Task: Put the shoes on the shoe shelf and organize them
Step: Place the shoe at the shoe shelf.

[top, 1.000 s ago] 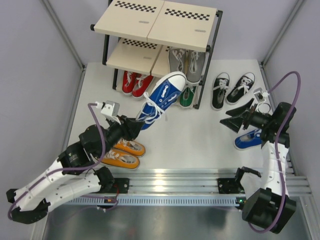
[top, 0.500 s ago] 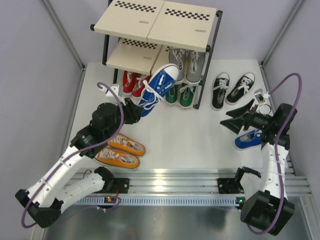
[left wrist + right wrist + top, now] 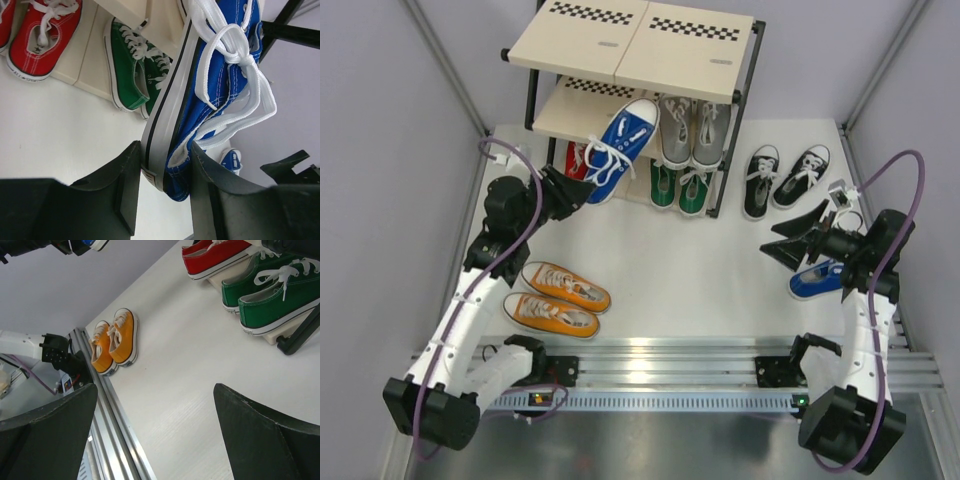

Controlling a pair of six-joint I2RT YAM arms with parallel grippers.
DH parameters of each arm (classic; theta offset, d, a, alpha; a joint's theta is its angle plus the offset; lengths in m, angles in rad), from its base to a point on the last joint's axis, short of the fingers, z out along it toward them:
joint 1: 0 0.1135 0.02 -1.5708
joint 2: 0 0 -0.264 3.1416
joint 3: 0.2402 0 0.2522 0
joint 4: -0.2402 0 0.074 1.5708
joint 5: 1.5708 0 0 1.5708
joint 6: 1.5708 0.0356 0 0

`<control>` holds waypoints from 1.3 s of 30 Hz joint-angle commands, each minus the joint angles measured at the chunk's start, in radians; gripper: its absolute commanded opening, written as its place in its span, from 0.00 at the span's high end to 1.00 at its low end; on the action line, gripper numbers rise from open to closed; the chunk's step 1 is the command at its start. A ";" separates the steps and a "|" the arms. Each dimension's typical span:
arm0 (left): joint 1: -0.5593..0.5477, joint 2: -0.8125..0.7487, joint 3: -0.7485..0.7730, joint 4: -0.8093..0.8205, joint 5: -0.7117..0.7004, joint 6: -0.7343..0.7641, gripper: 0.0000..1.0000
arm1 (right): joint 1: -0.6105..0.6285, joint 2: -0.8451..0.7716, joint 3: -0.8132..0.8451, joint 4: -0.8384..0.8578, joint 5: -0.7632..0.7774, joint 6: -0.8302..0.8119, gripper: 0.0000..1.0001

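My left gripper (image 3: pixel 563 190) is shut on the heel of a blue shoe (image 3: pixel 620 148), held in the air with its toe at the front of the shoe shelf's (image 3: pixel 640 45) middle tier. In the left wrist view the blue shoe (image 3: pixel 215 75) sits sole-left between my fingers (image 3: pixel 127 180). The other blue shoe (image 3: pixel 815 280) lies on the table beside my right gripper (image 3: pixel 790 240), which is open and empty. Grey shoes (image 3: pixel 692 130) sit on the middle tier. Red shoes (image 3: pixel 578 162) and green shoes (image 3: pixel 680 188) sit on the bottom tier.
An orange pair (image 3: pixel 558 300) lies on the table near the left arm's base and shows in the right wrist view (image 3: pixel 114 339). A black pair (image 3: pixel 782 178) lies right of the shelf. A metal rail (image 3: pixel 670 360) runs along the near edge. Grey walls stand on both sides.
My left arm has carried the blue shoe farther back, to the front of the shelf's middle tier. The right arm has barely moved.
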 commanded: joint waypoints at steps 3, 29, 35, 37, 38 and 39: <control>0.004 -0.050 0.012 0.229 0.131 -0.061 1.00 | -0.014 -0.016 -0.001 0.032 -0.031 -0.016 0.01; 0.240 0.434 0.358 0.258 0.057 -0.131 1.00 | -0.014 -0.015 -0.007 0.037 -0.026 -0.015 0.01; 0.285 0.575 0.516 0.198 0.074 -0.087 1.00 | -0.016 -0.016 -0.008 0.038 -0.026 -0.013 0.01; 0.292 0.606 0.555 0.197 0.077 -0.081 1.00 | -0.016 -0.019 -0.010 0.040 -0.026 -0.015 0.01; 0.300 0.631 0.585 0.153 0.074 -0.078 1.00 | -0.014 -0.019 -0.010 0.043 -0.025 -0.013 0.01; 0.303 0.643 0.596 0.151 0.074 -0.078 1.00 | -0.016 -0.019 -0.011 0.041 -0.025 -0.012 0.01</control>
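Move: The left hand holds the blue shoe by its heel; its place, the left end of the shoe shelf's middle tier, lies about 26 cm ahead, 6 cm left and a little below. The red shoes sit roughly 11 cm ahead, 2 cm left and 22 cm below; the grey shoes on the middle tier some 17 cm ahead and 27 cm right. From the idle right hand that spot is about 37 cm ahead, 55 cm left. Left hand, still pinching the heel, swings the blue shoe some 18 cm forward, 9 cm left, towards the middle tier. ##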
